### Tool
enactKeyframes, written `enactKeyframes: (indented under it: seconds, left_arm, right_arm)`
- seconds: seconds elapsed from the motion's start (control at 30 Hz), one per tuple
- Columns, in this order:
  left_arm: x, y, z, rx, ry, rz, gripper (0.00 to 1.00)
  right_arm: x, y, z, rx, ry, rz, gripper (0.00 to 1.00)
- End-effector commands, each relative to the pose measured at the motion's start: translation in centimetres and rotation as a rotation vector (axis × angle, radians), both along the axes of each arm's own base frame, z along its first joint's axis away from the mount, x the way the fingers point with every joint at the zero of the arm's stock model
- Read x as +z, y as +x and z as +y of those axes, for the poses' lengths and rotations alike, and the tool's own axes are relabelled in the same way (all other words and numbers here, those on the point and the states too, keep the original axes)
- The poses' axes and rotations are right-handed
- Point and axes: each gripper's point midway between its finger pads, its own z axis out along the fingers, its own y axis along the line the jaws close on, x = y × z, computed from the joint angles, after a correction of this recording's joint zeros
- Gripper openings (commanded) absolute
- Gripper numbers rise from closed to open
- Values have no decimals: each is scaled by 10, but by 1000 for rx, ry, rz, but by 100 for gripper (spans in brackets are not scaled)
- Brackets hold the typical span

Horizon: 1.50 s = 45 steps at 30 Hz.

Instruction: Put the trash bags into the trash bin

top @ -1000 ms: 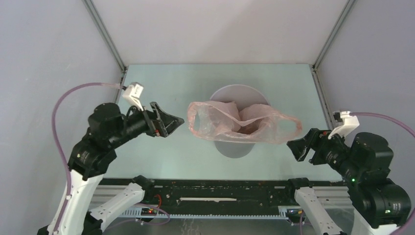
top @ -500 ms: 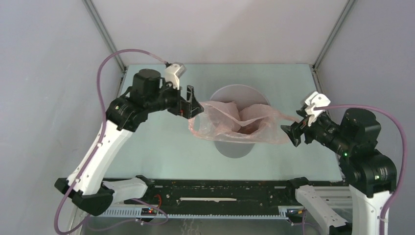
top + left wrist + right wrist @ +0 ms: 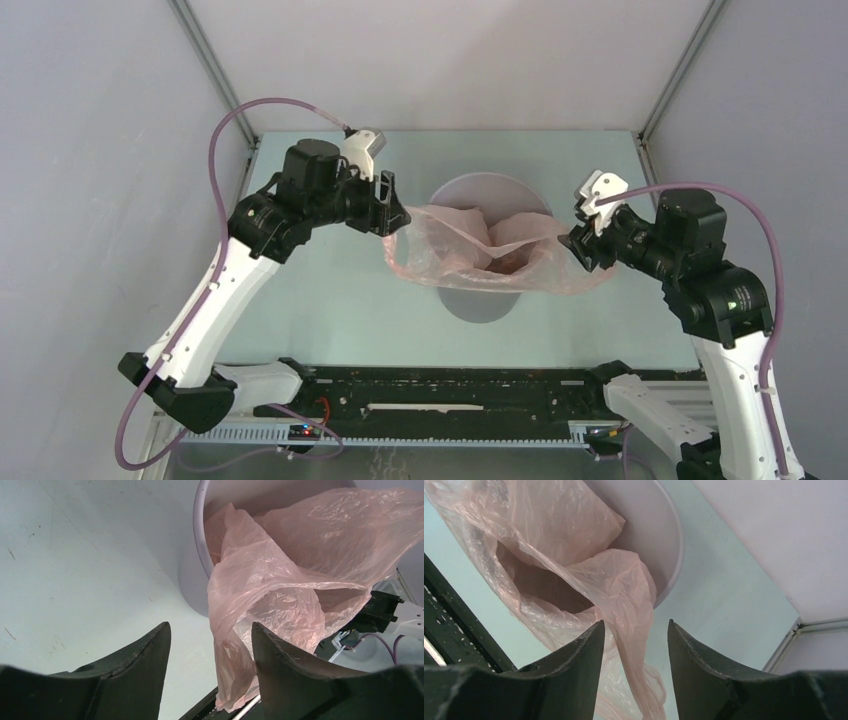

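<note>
The light-grey round trash bin (image 3: 487, 180) stands mid-table. The pale-pink trash bag (image 3: 470, 255) lies draped across its mouth, both ends hanging past the rim. My left gripper (image 3: 392, 207) is at the bag's left edge. In the left wrist view the bag (image 3: 280, 580) hangs between the open left gripper (image 3: 210, 627) fingers and touches the right finger (image 3: 280, 665), with the bin (image 3: 200, 555) behind. My right gripper (image 3: 578, 243) is at the bag's right end. In the right wrist view a strip of bag (image 3: 634, 605) runs through the open right gripper (image 3: 635, 625), beside the bin (image 3: 654, 525).
Grey enclosure walls close in the pale-green table (image 3: 330, 300) on the left, right and back. A black rail (image 3: 450, 390) with the arm bases runs along the near edge. The right wrist camera's cable (image 3: 740, 205) loops above the right arm.
Both arms swung in from the near sides to the bag's two ends, the left one sinking and reaching a little forward. Both pairs of jaws have narrowed around the film. The bag has hardly moved.
</note>
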Motion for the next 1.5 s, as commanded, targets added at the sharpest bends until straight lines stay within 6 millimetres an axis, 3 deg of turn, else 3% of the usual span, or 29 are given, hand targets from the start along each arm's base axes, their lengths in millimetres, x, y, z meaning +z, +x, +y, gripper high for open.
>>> enactKeyframes:
  seconds: [0.0, 0.07, 0.4, 0.7, 0.93, 1.2, 1.47]
  left_arm:
    - [18, 1, -6, 9, -74, -37, 64]
    - [14, 1, -6, 14, -80, -33, 62]
    - [4, 19, -2, 131, -76, 6, 25]
    - [-35, 53, -11, 226, -84, 120, 7]
    - [-43, 73, -16, 252, -169, 172, 6]
    - [-73, 90, -18, 263, -183, 303, 5]
    - [-94, 102, -32, 214, -198, 382, 10]
  right_arm:
    - [2, 10, -1, -19, -34, -56, 58]
    - [1, 12, 0, -20, -34, -58, 55]
    - [-6, 42, 3, -152, 71, -19, 1]
    - [-29, 108, -9, -440, 246, 118, 0]
    - [-31, 136, -3, -454, 390, 187, 0]
    - [-47, 168, -3, -518, 461, 278, 0]
    - [-66, 197, 0, -533, 561, 381, 0]
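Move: The trash bag's left handle already hangs between the left hand's open fingertips, its right handle between the right hand's, each within about 2 cm. The bag's slack mouth lies about 20 cm to the right and 4 cm nearer than the left hand, and some 15 cm left and 4 cm ahead of the right hand. The bin's middle is about 18 cm right, 2 cm ahead and 17 cm below the left hand, and roughly 18 cm left, 9 cm ahead and 20 cm below the right. The bag's two side handles get pinched as both hands close their fingers almost in place; the bag's far edge is then drawn forward along the bin's two sides towards its far rim and down. The right hand goes about 18 cm forward and 9 cm down, turning some 30 degrees clockwise; the left goes about 9 cm forward and 10 cm down, turning slightly counter-clockwise, and both tip down. ##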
